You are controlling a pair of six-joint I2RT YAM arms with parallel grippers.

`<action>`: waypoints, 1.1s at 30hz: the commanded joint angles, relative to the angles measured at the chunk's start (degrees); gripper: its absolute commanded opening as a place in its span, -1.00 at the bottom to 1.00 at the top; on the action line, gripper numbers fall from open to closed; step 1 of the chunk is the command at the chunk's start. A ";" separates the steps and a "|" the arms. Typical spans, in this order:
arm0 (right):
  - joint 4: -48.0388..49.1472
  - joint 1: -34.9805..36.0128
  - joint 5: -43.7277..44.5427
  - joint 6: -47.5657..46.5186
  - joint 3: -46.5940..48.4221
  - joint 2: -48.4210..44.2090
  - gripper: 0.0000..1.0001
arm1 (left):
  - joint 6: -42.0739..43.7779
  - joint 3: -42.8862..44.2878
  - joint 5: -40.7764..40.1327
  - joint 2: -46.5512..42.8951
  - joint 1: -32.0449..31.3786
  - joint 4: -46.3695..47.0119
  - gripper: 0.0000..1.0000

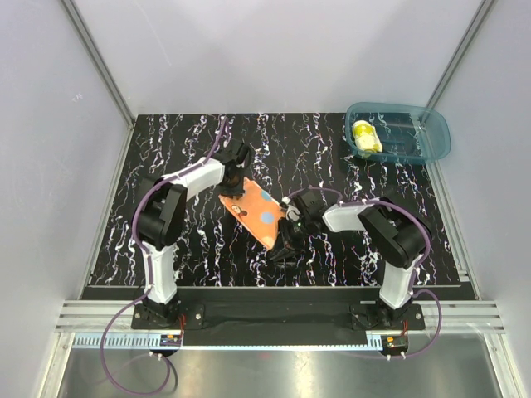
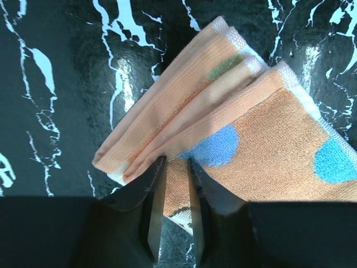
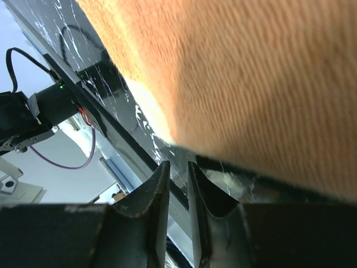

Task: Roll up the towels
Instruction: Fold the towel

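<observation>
The orange towel (image 1: 257, 214) with light-blue patches lies partly folded on the black marbled table (image 1: 182, 149), between my two grippers. In the left wrist view its folded layers (image 2: 184, 106) bunch up right at the fingertips. My left gripper (image 1: 235, 178) (image 2: 175, 162) sits at the towel's far left end, jaws a narrow gap apart over the flat cloth, nothing pinched. My right gripper (image 1: 290, 240) (image 3: 177, 163) is at the towel's near right end, narrowly open and empty, with the towel (image 3: 251, 72) just beyond its tips. The yellow towel (image 1: 366, 137) lies rolled in the bin.
A translucent teal plastic bin (image 1: 436, 133) stands at the table's far right corner. Grey walls close in the table on three sides. The black front rail (image 1: 274, 292) runs along the near edge between the arm bases.
</observation>
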 commanded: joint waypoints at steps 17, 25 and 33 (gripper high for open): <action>-36.69 -7.41 43.73 -2.70 13.20 -42.92 0.27 | 4.09 -5.70 -14.58 -27.41 -17.11 -6.98 -0.12; -40.83 -10.40 51.05 -2.09 11.35 -49.37 0.43 | 3.92 -18.65 -11.24 -30.07 -31.19 4.28 0.35; -39.25 -11.01 49.03 -2.52 9.06 -47.61 0.44 | 7.87 -18.13 -11.32 -21.37 -37.07 7.36 0.28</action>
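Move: My left fingertips are at the near side of the folded orange towel's far-left end, whose middle is about 2 cm ahead. The towel's near corner, my left hand's next goal, lies some 15 cm back and 10 cm right, roughly 1 cm lower, with my right gripper right beside it. From my right hand that corner is about 2 cm ahead and 2 cm left, nearly level; the far-left end is some 19 cm ahead and 12 cm left. I pull my right hand off the near end, up some 20 cm and away to the right with a little forward, opening wide and swinging its fingers from leftward to forward. My left hand lifts off the far end in an arc about 16 cm high, then travels back some 18 cm and right about 11, turning clockwise some 35 degrees, opening and sinking towards the near corner. ##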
